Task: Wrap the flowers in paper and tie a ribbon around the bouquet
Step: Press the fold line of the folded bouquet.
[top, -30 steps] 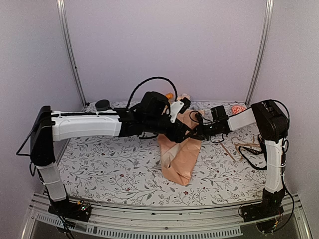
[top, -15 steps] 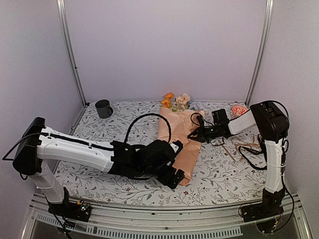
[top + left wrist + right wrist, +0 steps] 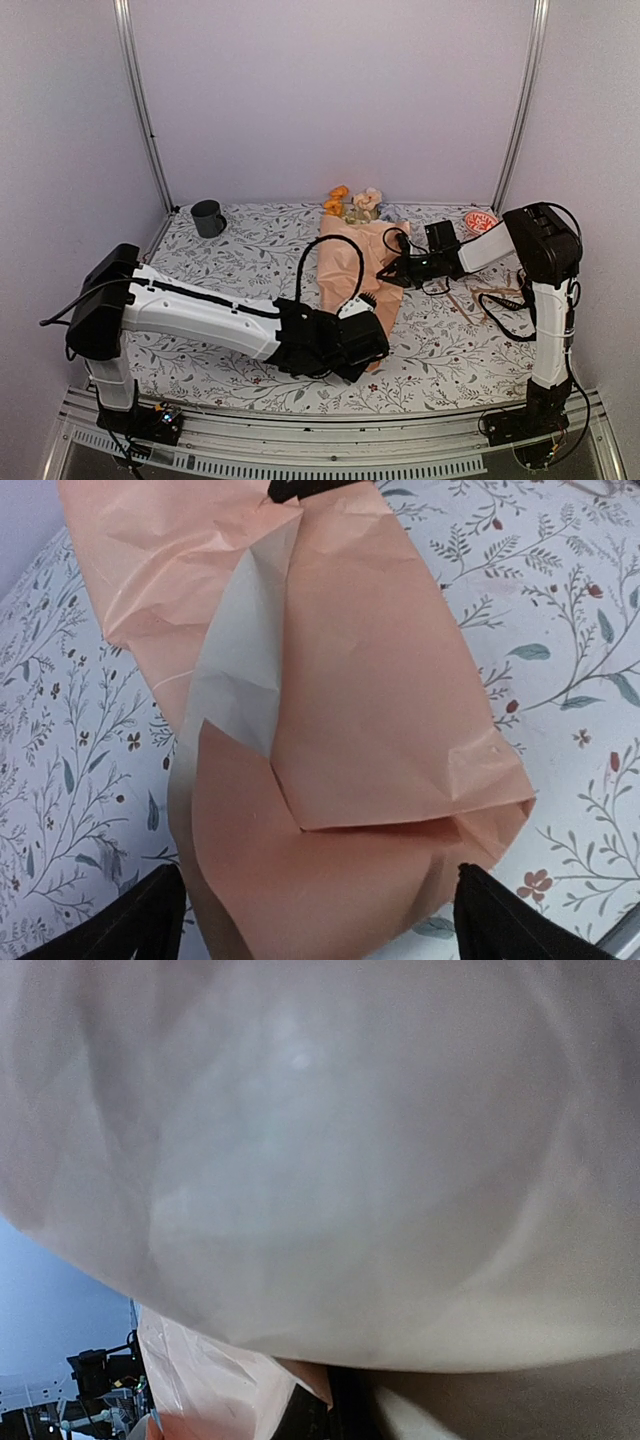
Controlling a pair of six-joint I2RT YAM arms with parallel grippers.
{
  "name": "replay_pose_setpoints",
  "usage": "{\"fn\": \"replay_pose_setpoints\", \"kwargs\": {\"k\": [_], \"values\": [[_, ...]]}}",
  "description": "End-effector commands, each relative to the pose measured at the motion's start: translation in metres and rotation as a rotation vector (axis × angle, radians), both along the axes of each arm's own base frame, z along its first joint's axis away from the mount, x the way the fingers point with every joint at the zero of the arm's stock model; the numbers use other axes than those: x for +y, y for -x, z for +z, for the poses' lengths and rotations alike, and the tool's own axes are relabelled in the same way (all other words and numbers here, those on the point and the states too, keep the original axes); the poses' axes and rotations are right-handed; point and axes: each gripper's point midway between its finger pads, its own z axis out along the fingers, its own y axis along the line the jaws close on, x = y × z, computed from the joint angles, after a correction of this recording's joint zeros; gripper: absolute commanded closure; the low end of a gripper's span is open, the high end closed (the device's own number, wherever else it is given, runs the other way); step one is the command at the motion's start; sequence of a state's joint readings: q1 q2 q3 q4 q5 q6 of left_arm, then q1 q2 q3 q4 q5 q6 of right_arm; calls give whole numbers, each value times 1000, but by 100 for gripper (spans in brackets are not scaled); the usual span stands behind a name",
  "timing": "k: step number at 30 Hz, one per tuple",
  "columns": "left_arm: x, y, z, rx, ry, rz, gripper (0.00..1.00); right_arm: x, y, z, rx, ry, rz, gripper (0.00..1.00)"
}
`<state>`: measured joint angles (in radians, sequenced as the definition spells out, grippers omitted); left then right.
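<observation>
The bouquet lies on the table as a peach-orange paper (image 3: 352, 262) cone, narrow end toward me. The flowers (image 3: 352, 204), orange and peach blooms, stick out of its far wide end. My left gripper (image 3: 368, 340) is low over the narrow end and open. In the left wrist view its two black fingers (image 3: 512, 920) stand wide on either side of the folded paper (image 3: 370, 700), not touching it. My right gripper (image 3: 388, 272) is shut on the paper's right edge; in the right wrist view the paper's pale underside (image 3: 320, 1160) fills almost the whole frame. I cannot make out the ribbon.
A dark mug (image 3: 208, 217) stands at the back left. A small red round thing (image 3: 480, 220) sits at the back right, with thin tan cord (image 3: 490, 293) and black cables near the right arm. The floral table cover (image 3: 220, 330) lies under everything.
My left arm has swung from over the bouquet's far end back down to its near narrow end, and its gripper has opened wide. The right arm has stayed put.
</observation>
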<state>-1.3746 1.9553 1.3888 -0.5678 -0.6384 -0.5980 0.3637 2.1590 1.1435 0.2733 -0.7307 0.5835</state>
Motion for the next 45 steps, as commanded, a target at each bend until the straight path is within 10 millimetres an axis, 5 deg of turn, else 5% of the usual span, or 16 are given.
{"fn": "replay_pose_setpoints", "kwargs": {"k": [1, 6, 12, 15, 20, 26, 33, 41, 45], "values": [[3, 11, 44, -19, 189, 3, 1, -8, 9, -14, 41, 55, -35, 99], [28, -6, 27, 85, 296, 42, 1, -7, 8, -14, 35, 52, -31, 99], [-11, 6, 22, 158, 345, -132, 1, -8, 8, -15, 33, 55, -32, 99], [-13, 3, 11, 202, 351, -132, 2, -8, 8, -16, 34, 57, -30, 99], [-14, -4, 1, 141, 231, -112, 51, -9, 9, -19, 37, 61, -36, 99], [-35, 23, -48, 72, -104, -265, 81, -9, 11, -20, 41, 47, -44, 99], [-47, 53, -77, 62, -252, -483, 100, -8, 8, -14, 29, 32, -48, 99], [-31, 78, -113, 154, -395, -665, 100, -8, 0, 32, -58, -7, -54, 100], [-25, 86, -121, 231, -383, -718, 100, -23, -5, 56, -96, -38, -88, 99]]}}
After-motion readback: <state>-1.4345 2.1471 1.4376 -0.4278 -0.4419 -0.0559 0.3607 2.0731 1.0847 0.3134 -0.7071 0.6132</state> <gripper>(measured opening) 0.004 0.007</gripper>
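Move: The near folded end of the bouquet paper lies below my wide-open left hand, about 7 cm down, 4 cm back and 2 cm to its right. From this hand, the flower heads are some 40 cm ahead and 3 cm left, and the ribbon is 14 cm ahead and 21 cm right. My shut right fingertips are already at the paper's right edge; the near end lies about 25 cm back and 2 cm left of them. I lift my left hand some 3 cm up and to the left, bring it back, and then shut the fingers while sweeping right, down and back, ending about 7 cm below where I began. The closed tips come down on the paper's near end and stay there as the wrist turns clockwise, some 30 degrees overall. My right hand stays shut at the right edge, and only at the last rises a couple of centimetres. ##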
